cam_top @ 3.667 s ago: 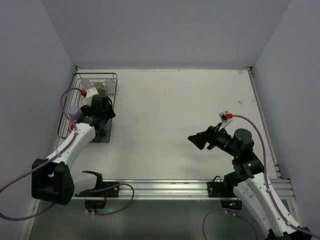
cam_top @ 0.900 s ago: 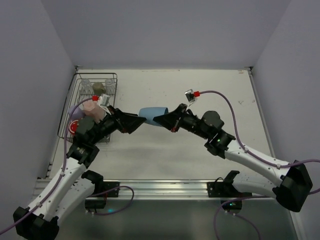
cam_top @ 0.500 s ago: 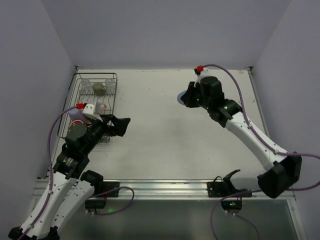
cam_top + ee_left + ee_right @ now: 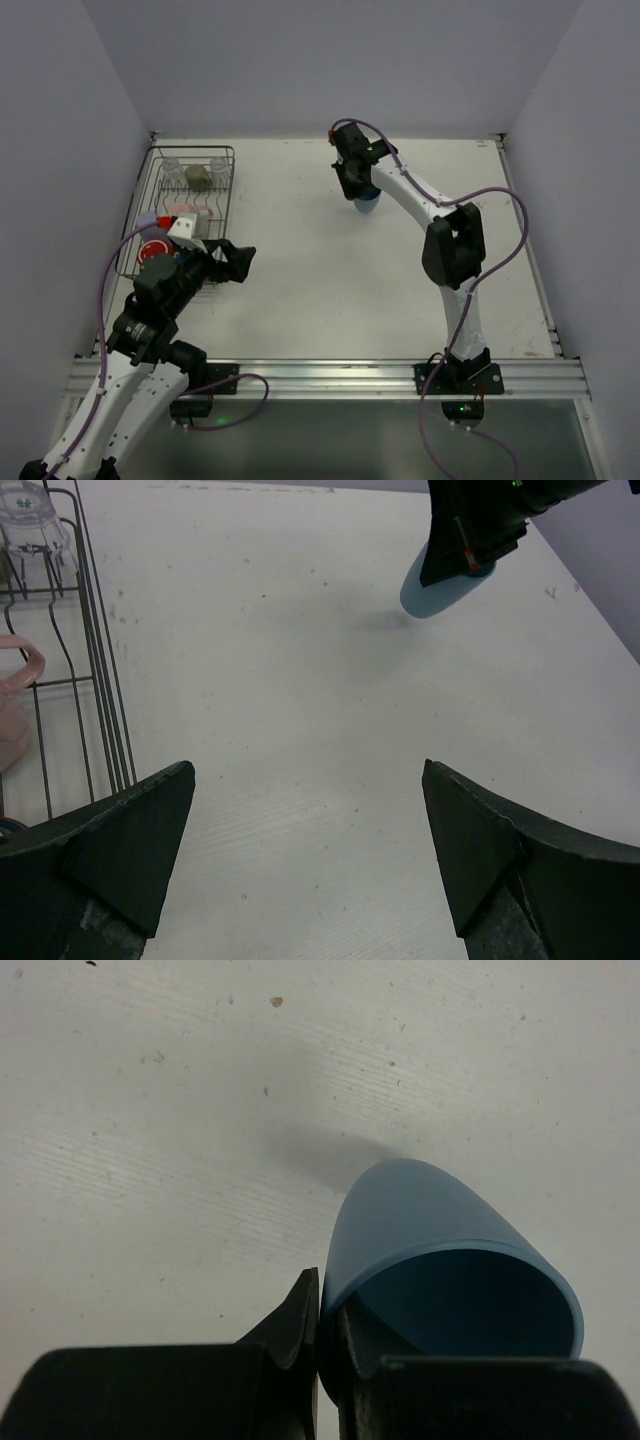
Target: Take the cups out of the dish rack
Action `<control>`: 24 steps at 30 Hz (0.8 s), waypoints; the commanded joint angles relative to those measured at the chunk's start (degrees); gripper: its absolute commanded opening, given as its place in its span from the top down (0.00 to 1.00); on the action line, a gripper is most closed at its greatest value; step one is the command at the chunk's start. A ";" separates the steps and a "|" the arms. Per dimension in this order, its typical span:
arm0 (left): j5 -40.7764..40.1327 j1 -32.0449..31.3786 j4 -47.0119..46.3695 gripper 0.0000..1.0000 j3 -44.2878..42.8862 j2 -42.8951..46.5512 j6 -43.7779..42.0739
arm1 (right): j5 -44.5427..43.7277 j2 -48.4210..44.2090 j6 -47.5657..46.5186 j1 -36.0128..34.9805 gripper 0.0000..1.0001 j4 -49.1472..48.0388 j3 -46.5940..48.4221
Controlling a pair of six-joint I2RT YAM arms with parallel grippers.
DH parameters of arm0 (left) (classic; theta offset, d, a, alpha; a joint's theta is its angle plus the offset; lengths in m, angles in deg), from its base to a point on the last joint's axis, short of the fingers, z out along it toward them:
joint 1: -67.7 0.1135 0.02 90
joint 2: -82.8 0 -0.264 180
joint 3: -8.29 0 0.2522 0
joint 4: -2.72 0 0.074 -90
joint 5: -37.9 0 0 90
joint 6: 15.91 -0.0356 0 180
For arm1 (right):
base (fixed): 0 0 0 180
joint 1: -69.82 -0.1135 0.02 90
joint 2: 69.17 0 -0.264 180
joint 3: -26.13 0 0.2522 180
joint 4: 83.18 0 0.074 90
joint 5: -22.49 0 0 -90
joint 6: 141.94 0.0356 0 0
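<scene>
The dark wire dish rack (image 4: 190,149) stands at the far left. In it are two clear glasses (image 4: 171,165), a beige-olive mug (image 4: 198,177), a pale pink mug (image 4: 185,212), a lavender tumbler (image 4: 148,220) and a red mug (image 4: 155,250). My left gripper (image 4: 240,262) (image 4: 308,770) is open and empty, just right of the rack's near end. At the far middle, my right gripper (image 4: 356,190) (image 4: 325,1285) is shut on the wall of a blue cup (image 4: 367,203) (image 4: 420,1220) (image 4: 435,592), one finger inside and one outside. The cup hangs tilted low over the table; I cannot tell if it touches.
In the left wrist view the rack's side wires (image 4: 100,680) run along the left edge, with a clear glass (image 4: 25,505) and the pink mug (image 4: 15,715) behind them. Grey walls close in the table on three sides. An aluminium rail (image 4: 330,375) lines the near edge.
Both grippers held the blue cup at mid-table. My left gripper let go, opened wide and drew back toward the rack. The right arm carried the cup to the far middle.
</scene>
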 commanded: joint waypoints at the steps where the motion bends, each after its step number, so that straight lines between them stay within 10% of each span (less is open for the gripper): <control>1: 0.79 0.02 -0.95 0.00 0.19 -0.25 -1.62 | 0.04 2.37 -5.72 0.90 1.00 6.23 7.21; 13: 0.70 0.64 -0.95 0.00 0.28 -2.10 -1.62 | 6.46 8.28 -8.36 4.50 0.93 2.72 9.15; 24: -1.58 3.28 -0.77 0.00 0.11 -3.77 -1.18 | 5.41 5.82 -9.42 4.59 0.59 1.05 8.36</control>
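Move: The blue cup is still pinched by its rim in the right fingers, its middle about 3 cm to the hand's right and 4 below. Its clear table spot is some 2 cm ahead, 5 right and 12 below. From the open left hand, the pink cup stands in the rack about 20 cm ahead, 15 left and 17 below, the purple cup 10 farther left and 2 nearer, the dark blue cup about 9 ahead, 13 left and 18 below the hand. Down and forward, with a slight drift to the right, the right hand lowers the held blue cup about 4 cm to the table, slowing as it goes; near the bottom the fingers begin to part, one inside the rim and one outside, and the hand then nearly stops. The left hand, still wide open, starts late, easing some 2 cm down, forward and left towards the pink cup. ##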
